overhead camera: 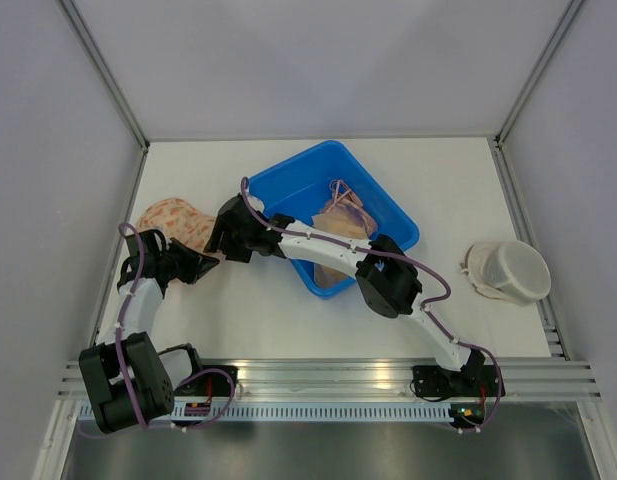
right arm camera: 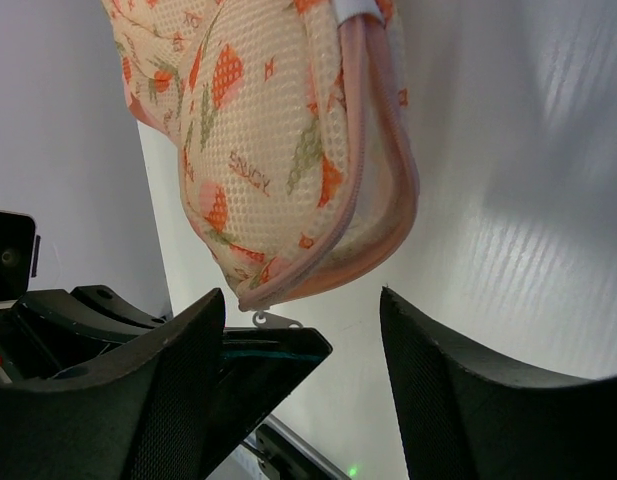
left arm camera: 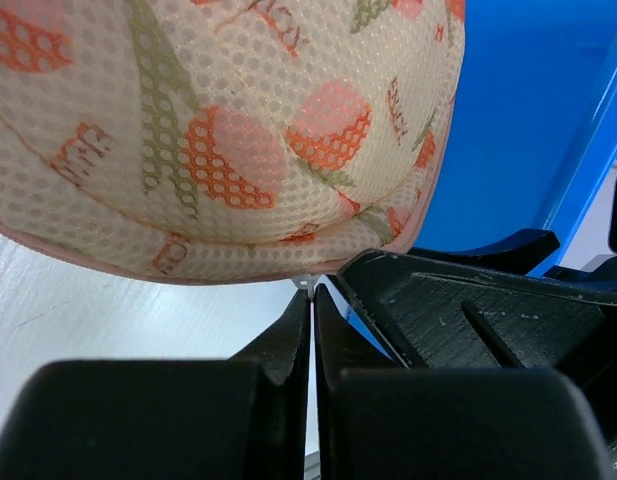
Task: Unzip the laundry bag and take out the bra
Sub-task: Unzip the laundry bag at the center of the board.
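The laundry bag [overhead camera: 171, 222], peach mesh with an orange flower print, lies on the white table left of the blue bin. Its pink zipper [right arm camera: 362, 160] runs down to a small white zipper pull [right arm camera: 273, 320] at the bag's lower corner. My left gripper [left arm camera: 312, 290] is shut on that pull [left arm camera: 308, 281], right under the bag [left arm camera: 218, 140]. My right gripper [right arm camera: 303, 340] reaches across from the right and stands open around the same corner, touching nothing. In the top view the two grippers, left [overhead camera: 208, 263] and right [overhead camera: 216, 243], meet at the bag's near edge. The bra is in the blue bin.
A blue bin [overhead camera: 388, 205] with beige garments [overhead camera: 338, 230] stands mid-table, right beside the right arm's forearm. A white mesh bag [overhead camera: 506, 270] sits at the far right. Grey walls close in the table on both sides.
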`<state>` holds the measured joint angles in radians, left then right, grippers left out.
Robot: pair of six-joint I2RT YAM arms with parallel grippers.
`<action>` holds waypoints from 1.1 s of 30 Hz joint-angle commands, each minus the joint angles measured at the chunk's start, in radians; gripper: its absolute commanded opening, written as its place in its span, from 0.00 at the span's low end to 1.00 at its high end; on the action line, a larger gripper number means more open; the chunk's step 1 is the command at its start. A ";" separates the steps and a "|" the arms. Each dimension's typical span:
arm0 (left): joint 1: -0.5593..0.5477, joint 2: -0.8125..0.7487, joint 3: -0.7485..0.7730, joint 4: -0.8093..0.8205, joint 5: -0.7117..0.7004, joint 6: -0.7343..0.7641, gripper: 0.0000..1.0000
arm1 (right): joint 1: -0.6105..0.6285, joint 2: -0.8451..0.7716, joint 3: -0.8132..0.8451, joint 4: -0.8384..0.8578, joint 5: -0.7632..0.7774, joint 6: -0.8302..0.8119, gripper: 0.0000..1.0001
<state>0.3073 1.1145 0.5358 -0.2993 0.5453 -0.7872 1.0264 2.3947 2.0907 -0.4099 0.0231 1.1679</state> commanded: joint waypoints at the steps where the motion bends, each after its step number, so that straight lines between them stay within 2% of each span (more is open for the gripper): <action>1: -0.002 -0.024 0.007 0.043 0.054 -0.032 0.02 | 0.008 -0.028 0.002 0.048 0.006 0.056 0.68; 5: 0.000 -0.009 0.024 0.020 0.054 -0.004 0.02 | 0.008 -0.017 0.003 0.071 0.006 0.067 0.62; 11: 0.000 -0.001 0.018 0.017 0.064 0.009 0.02 | 0.008 -0.005 0.022 0.069 0.035 0.038 0.43; 14: 0.000 0.005 0.020 0.017 0.065 0.014 0.02 | 0.006 0.001 0.026 0.072 0.043 0.044 0.39; 17: -0.002 0.005 0.029 0.011 0.064 0.022 0.02 | 0.003 0.017 0.038 0.066 0.034 0.056 0.39; 20: 0.000 0.005 0.038 0.002 0.058 0.029 0.02 | -0.002 0.030 0.061 0.068 0.011 0.059 0.47; 22: 0.000 0.007 0.044 -0.006 0.053 0.035 0.02 | -0.003 0.046 0.083 0.059 0.006 0.055 0.45; 25: 0.000 0.008 0.046 -0.006 0.053 0.034 0.02 | -0.005 0.050 0.085 0.062 -0.002 0.053 0.33; 26: -0.002 0.008 0.046 -0.011 0.047 0.034 0.02 | -0.005 0.046 0.083 0.060 0.000 0.052 0.21; 29: -0.002 -0.001 0.053 -0.061 -0.037 0.051 0.02 | -0.009 0.024 0.062 0.056 0.015 0.038 0.00; 33: 0.004 0.025 0.092 -0.182 -0.204 0.112 0.02 | -0.019 -0.009 0.026 0.051 0.028 0.009 0.00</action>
<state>0.3069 1.1221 0.5713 -0.3828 0.4881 -0.7486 1.0195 2.4340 2.1231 -0.3592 0.0299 1.2003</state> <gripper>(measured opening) 0.023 0.012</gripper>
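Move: The laundry bag's end beside the zip pull sits right by the open right fingers, about 1 cm ahead and 1 cm to their left, at their height. The bag's body spreads some 6 cm ahead and 8 cm to the left of this hand, a little lower; the blue bin's middle is about 27 cm to its right and 6 cm ahead, also lower. The left hand already has the zip pull in its tips; the same bag end lies about 2 cm ahead of it. The bag's end by the zip pull gets pinched between the right fingertips: the right hand creeps about 1.5 cm forward and left towards it, rising a touch and sinking again, while its fingers half close, reopen slightly, then shut. The left hand keeps its grip on the pull, nearly still until a last nudge of about 1 cm left and slightly down. ##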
